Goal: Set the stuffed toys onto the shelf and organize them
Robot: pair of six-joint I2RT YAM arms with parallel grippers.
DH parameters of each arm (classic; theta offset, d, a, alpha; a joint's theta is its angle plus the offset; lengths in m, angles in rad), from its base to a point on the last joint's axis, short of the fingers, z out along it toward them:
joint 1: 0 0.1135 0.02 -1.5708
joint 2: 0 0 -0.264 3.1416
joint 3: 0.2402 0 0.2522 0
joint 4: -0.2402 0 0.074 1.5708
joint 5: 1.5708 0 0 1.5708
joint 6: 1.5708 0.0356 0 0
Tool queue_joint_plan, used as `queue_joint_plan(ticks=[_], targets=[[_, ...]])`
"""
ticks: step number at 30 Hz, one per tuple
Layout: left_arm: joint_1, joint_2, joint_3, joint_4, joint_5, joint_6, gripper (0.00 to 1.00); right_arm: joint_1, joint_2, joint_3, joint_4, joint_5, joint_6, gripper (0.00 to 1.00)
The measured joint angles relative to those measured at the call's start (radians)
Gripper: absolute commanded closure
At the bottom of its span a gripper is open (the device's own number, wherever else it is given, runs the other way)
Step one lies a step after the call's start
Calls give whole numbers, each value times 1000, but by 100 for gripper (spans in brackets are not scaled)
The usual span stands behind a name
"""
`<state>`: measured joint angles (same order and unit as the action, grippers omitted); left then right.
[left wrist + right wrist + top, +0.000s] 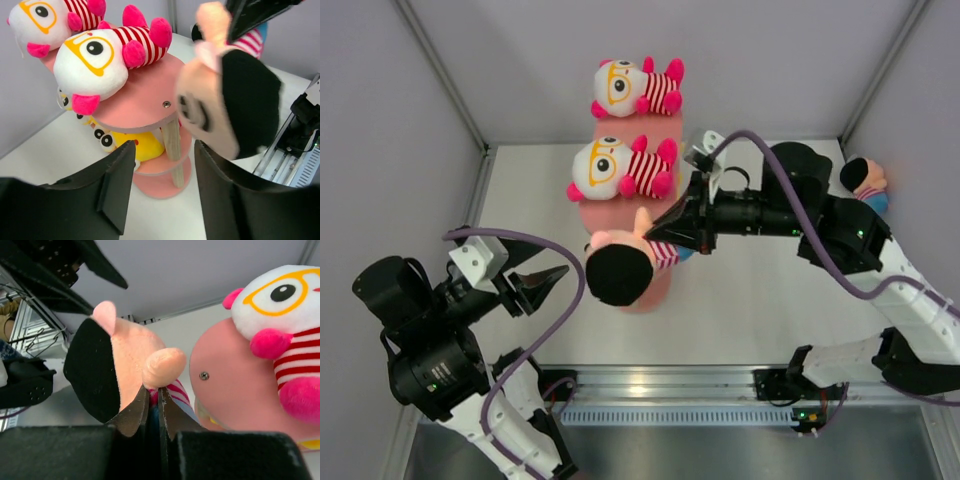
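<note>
The salmon-pink shelf stands mid-table. Two white-faced toys with orange glasses, one nearer and one farther, lie on its top tier. A yellow bear sits on a lower tier. My right gripper is shut on the striped shirt of a black-haired doll, holding it over the shelf's near end. My left gripper is open just left of the doll, with nothing between its fingers.
Another black-haired toy lies on the table at the back right, behind the right arm. Grey walls close in on the left, back and right. A metal rail runs along the near edge.
</note>
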<state>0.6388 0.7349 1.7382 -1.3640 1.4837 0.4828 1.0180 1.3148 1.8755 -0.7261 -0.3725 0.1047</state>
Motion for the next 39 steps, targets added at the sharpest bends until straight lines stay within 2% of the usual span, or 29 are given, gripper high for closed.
queue_joint_plan(ticks=[3,9,13,17,22,25,29,35,39], targets=[[0,0,-14,2,-1,3,33,0,-129,-112,0,-5,-27,100],[0,0,-57,2,-4,10,31,0,-425,-378,12,37,-73,100],[0,0,-85,2,-7,16,31,0,-562,-554,34,104,-110,100],[0,0,-118,2,-7,18,31,0,-697,-803,108,275,-148,100],[0,4,-182,2,-57,18,31,0,-936,-1188,340,541,-228,100],[0,23,-239,2,-111,18,31,0,-1021,-1346,486,653,-296,100],[0,87,-329,3,-191,24,29,0,-984,-1476,690,742,-384,100],[0,197,-425,5,-285,51,27,-14,-716,-1547,949,812,-489,100],[0,191,-438,5,-319,84,26,-28,-607,-1612,1135,789,-557,100]])
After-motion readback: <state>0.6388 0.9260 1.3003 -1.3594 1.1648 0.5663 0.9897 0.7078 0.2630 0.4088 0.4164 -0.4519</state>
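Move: The right hand already pinches the black-haired toy by its striped body; its goal, the open near part of the shelf's bottom tier, lies about 12 cm ahead, 3 cm left and 38 cm below. Above that place, the nearer yellow toy on the middle tier is some 9 cm ahead, 4 cm left and 24 cm down, and the near white-and-pink toy on top about 15 cm ahead, 6 cm left and 8 cm down. From the left hand the goal is roughly 16 cm ahead, 14 cm right and 36 cm below. Keeping its pinch on the toy, the right hand first swings right and slightly back, clear of the shelf's near end, then dives down and forward along the shelf's right side, some 28 cm lower in all, turning clockwise about 40 degrees so its fingers point forward-left, with the toy's head leading towards the bottom tier. The left hand, already free of the toy, opens wider and backs off down, forward and to its left, away from the shelf, while its fingers tip downward by some 30 degrees. ##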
